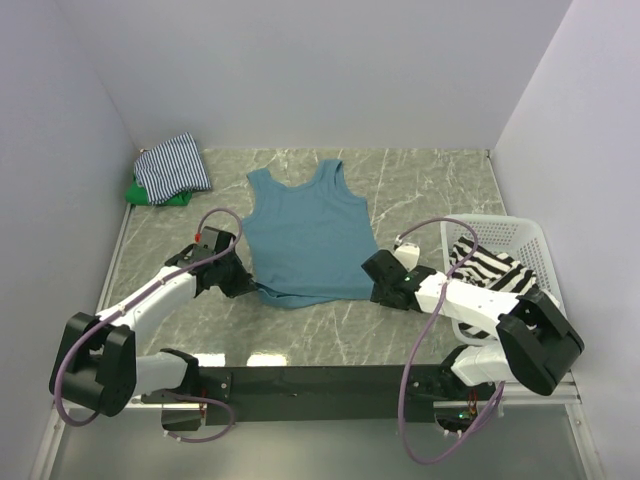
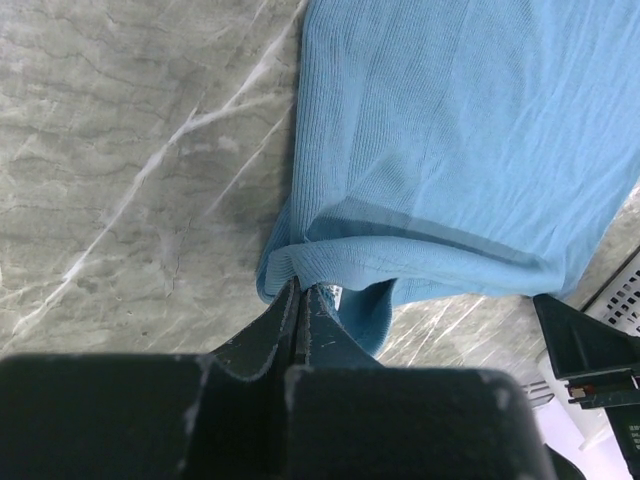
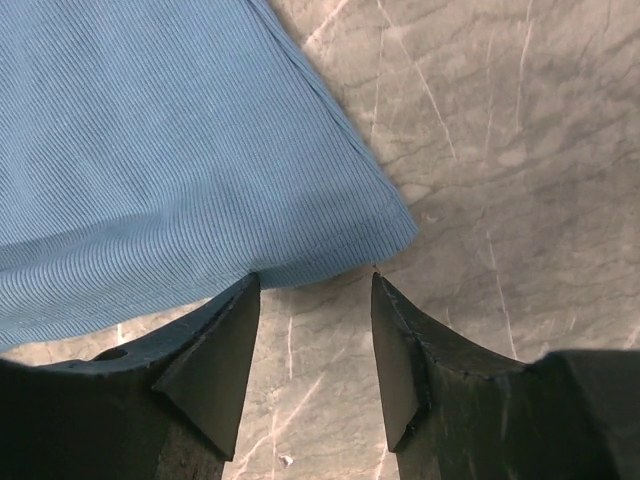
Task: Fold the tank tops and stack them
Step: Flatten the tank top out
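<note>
The teal-blue tank top (image 1: 305,235) lies flat in the middle of the table, straps toward the back. My left gripper (image 1: 250,285) is at its near-left hem corner, and in the left wrist view its jaws (image 2: 300,292) are shut on a pinch of that hem, with the teal cloth (image 2: 450,130) bunched up there. My right gripper (image 1: 376,285) stands open at the near-right hem corner; the cloth's edge (image 3: 150,170) reaches its fingertips, but bare table shows between them (image 3: 314,285). A navy-white striped top (image 1: 172,165) lies on a green one (image 1: 150,193) at the back left. A bold black-white striped top (image 1: 495,270) sits in the basket.
The white lattice basket (image 1: 530,240) stands at the right edge, behind my right arm; its corner shows in the left wrist view (image 2: 625,290). Grey walls close in the table on the left, back and right.
</note>
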Controlling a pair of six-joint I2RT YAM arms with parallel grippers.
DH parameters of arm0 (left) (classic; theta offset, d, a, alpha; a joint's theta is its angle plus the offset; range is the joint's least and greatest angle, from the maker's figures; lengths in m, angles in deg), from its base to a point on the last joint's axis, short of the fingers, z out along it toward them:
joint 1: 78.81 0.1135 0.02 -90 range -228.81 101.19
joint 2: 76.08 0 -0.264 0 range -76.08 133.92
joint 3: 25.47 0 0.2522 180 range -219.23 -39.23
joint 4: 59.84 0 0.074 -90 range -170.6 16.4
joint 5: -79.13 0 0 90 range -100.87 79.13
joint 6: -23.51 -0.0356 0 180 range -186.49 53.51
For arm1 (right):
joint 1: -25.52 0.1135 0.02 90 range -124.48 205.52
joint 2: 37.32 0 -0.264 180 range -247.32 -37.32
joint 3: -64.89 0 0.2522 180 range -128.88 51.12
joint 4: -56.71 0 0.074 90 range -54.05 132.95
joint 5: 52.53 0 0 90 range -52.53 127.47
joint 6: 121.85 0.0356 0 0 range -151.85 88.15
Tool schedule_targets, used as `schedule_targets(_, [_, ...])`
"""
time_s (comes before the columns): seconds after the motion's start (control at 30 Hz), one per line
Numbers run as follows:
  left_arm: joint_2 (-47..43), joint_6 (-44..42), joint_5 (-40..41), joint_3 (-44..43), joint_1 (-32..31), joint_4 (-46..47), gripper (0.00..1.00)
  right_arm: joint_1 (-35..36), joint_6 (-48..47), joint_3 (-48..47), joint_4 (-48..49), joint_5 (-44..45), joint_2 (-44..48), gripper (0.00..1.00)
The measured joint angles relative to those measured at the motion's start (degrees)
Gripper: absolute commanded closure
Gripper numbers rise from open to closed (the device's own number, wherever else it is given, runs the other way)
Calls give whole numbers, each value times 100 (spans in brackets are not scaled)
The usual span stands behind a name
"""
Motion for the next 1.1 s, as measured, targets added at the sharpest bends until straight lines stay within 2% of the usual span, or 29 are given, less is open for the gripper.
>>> schedule_targets(0.13, [39, 0, -2, 0, 0, 26, 99, -2, 46, 17, 101, -17, -2, 47])
schedule_targets(0.23, [42, -2, -9, 0, 0, 57, 99, -42, 50, -2, 168, -13, -70, 56])
schedule_targets(0.33, [42, -7, -17, -4, 0, 92, 99, -127, 26, -50, 221, -15, -160, 76])
schedule_targets(0.37, [42, -9, -17, -4, 0, 96, 99, -166, 9, -70, 243, -15, -195, 93])
schedule_targets(0.43, [42, -22, -20, -4, 0, 96, 99, -254, -24, -131, 267, -26, -254, 100])
schedule_targets(0.93, [44, -151, 11, -28, 0, 92, 99, -955, -450, -841, 234, -400, -160, 100])
schedule_targets(1.1, [125, -155, 13, -52, 0, 94, 99, -1189, -616, -1141, 256, -516, -450, 100])
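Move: I have the bottom hem about 2 cm ahead of my half-open right fingers, sideways centred and about 1 cm below; its free right corner is some 4 cm to my right and 2 cm ahead. The tank top's middle lies roughly 18 cm left and 17 cm ahead, just lower, and the basket's centre about 35 cm right, 5 cm ahead, slightly higher. From my left hand, the spot to pinch is some 32 cm right, level front to back and about 3 cm lower. I slide my right hand forward a couple of centimetres, low over the table, and shut its fingers to pinch the hem beside the right corner. Then I lift it about 4.5 cm while carrying it on forward, nearly 8 cm in all, fingertips tilting slightly outward. My left hand stays put and keeps its pinch on the left end of the hem. ##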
